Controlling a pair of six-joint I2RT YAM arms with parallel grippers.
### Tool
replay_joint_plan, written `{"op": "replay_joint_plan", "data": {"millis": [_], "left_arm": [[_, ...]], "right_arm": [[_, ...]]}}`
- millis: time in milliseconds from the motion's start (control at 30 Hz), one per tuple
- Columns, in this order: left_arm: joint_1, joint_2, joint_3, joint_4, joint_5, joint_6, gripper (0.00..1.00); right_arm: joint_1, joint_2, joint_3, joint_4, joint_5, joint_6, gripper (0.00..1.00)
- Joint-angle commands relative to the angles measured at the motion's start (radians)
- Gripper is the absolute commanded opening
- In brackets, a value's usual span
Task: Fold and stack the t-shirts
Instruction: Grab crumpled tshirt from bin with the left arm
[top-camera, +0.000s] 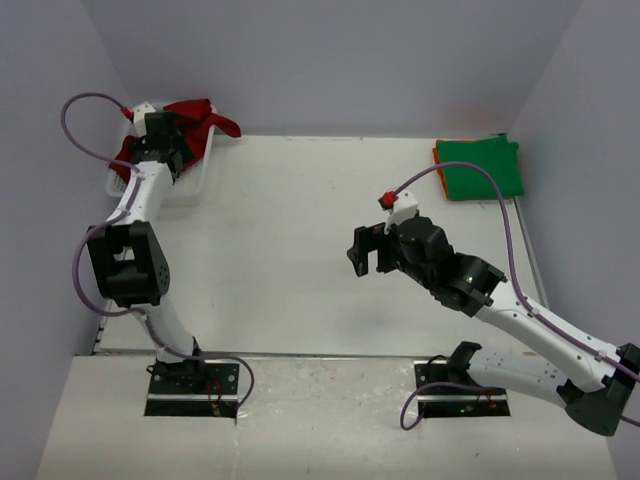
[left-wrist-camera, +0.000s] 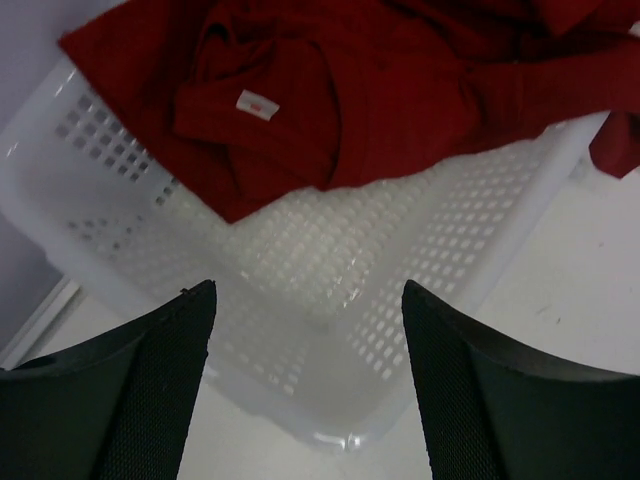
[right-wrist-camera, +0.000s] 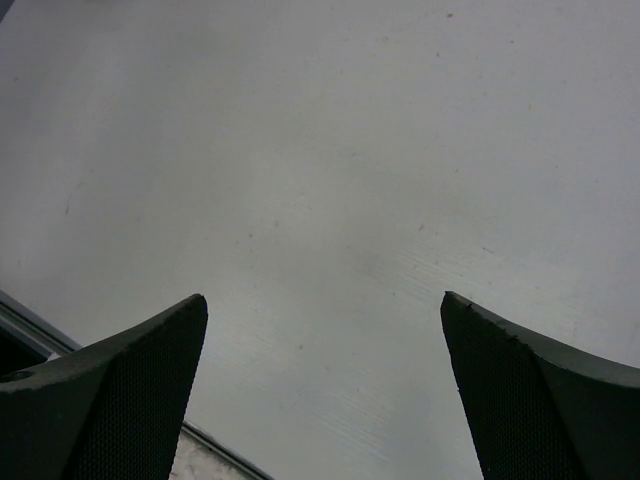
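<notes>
A dark red t-shirt (top-camera: 205, 115) (left-wrist-camera: 330, 90) lies crumpled in the far end of the white mesh basket (top-camera: 190, 190) (left-wrist-camera: 330, 260) and spills over its rim. My left gripper (top-camera: 170, 145) (left-wrist-camera: 308, 290) hangs open above the basket's bare near end, short of the cloth and holding nothing. At the table's far right corner a folded bright green t-shirt (top-camera: 480, 168) rests on an orange t-shirt (top-camera: 438, 155), of which only an edge shows. My right gripper (top-camera: 368, 262) (right-wrist-camera: 322, 297) stands wide open over the bare table, right of centre, with nothing between its fingers.
The white table (top-camera: 300, 220) (right-wrist-camera: 300, 150) is walled by pale purple panels at the back and sides. The basket sits in the far left corner against the wall. The table's near edge (right-wrist-camera: 30, 330) shows low in the right wrist view.
</notes>
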Motion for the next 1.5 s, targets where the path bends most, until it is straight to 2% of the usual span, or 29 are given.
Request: {"op": "replay_joint_plan", "data": {"millis": [0, 300, 433, 667, 1233, 1400, 1467], "left_arm": [[0.039, 0.110, 0.182, 0.079, 0.113, 0.074, 0.75], [0.054, 0.414, 0.374, 0.237, 0.272, 0.171, 0.73], [0.059, 0.528, 0.473, 0.208, 0.263, 0.204, 0.73], [0.066, 0.617, 0.631, 0.161, 0.202, 0.284, 0.75], [0.097, 0.669, 0.609, 0.184, 0.145, 0.333, 0.79], [0.100, 0.709, 0.634, 0.176, 0.151, 0.330, 0.77], [0.102, 0.720, 0.643, 0.175, 0.159, 0.323, 0.72]], "right_arm": [[0.006, -0.011, -0.036, 0.011, -0.003, 0.021, 0.99], [0.007, -0.003, -0.105, 0.034, -0.062, 0.034, 0.99], [0.007, -0.032, -0.135, 0.036, -0.062, 0.034, 0.99], [0.007, -0.066, -0.147, 0.028, -0.069, 0.044, 0.99], [0.007, -0.149, -0.141, -0.007, -0.053, 0.053, 0.99], [0.009, -0.156, -0.144, -0.013, -0.059, 0.055, 0.99], [0.007, -0.161, -0.150, -0.009, -0.056, 0.054, 0.99]]}}
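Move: The crumpled red t-shirt I'm after lies ahead of my open left hand, its middle about 17 cm farther out, some 2 cm to the left and 15 cm lower. It sits in the white bin, whose middle is roughly 13 cm ahead of that hand, 5 cm to its left and 15 cm below. From my right hand the red t-shirt is far off, some 43 cm ahead, 50 cm left and 20 cm down. I swing my left hand out over the bin and down to the red t-shirt, about 15 cm forward and 10 down, turning some 15 degrees clockwise; then I lift a little, shift about 4 cm left and sink again, right down to the cloth, fingers staying open. My empty right hand dips 6 cm, then rises halfway while easing back 3. ##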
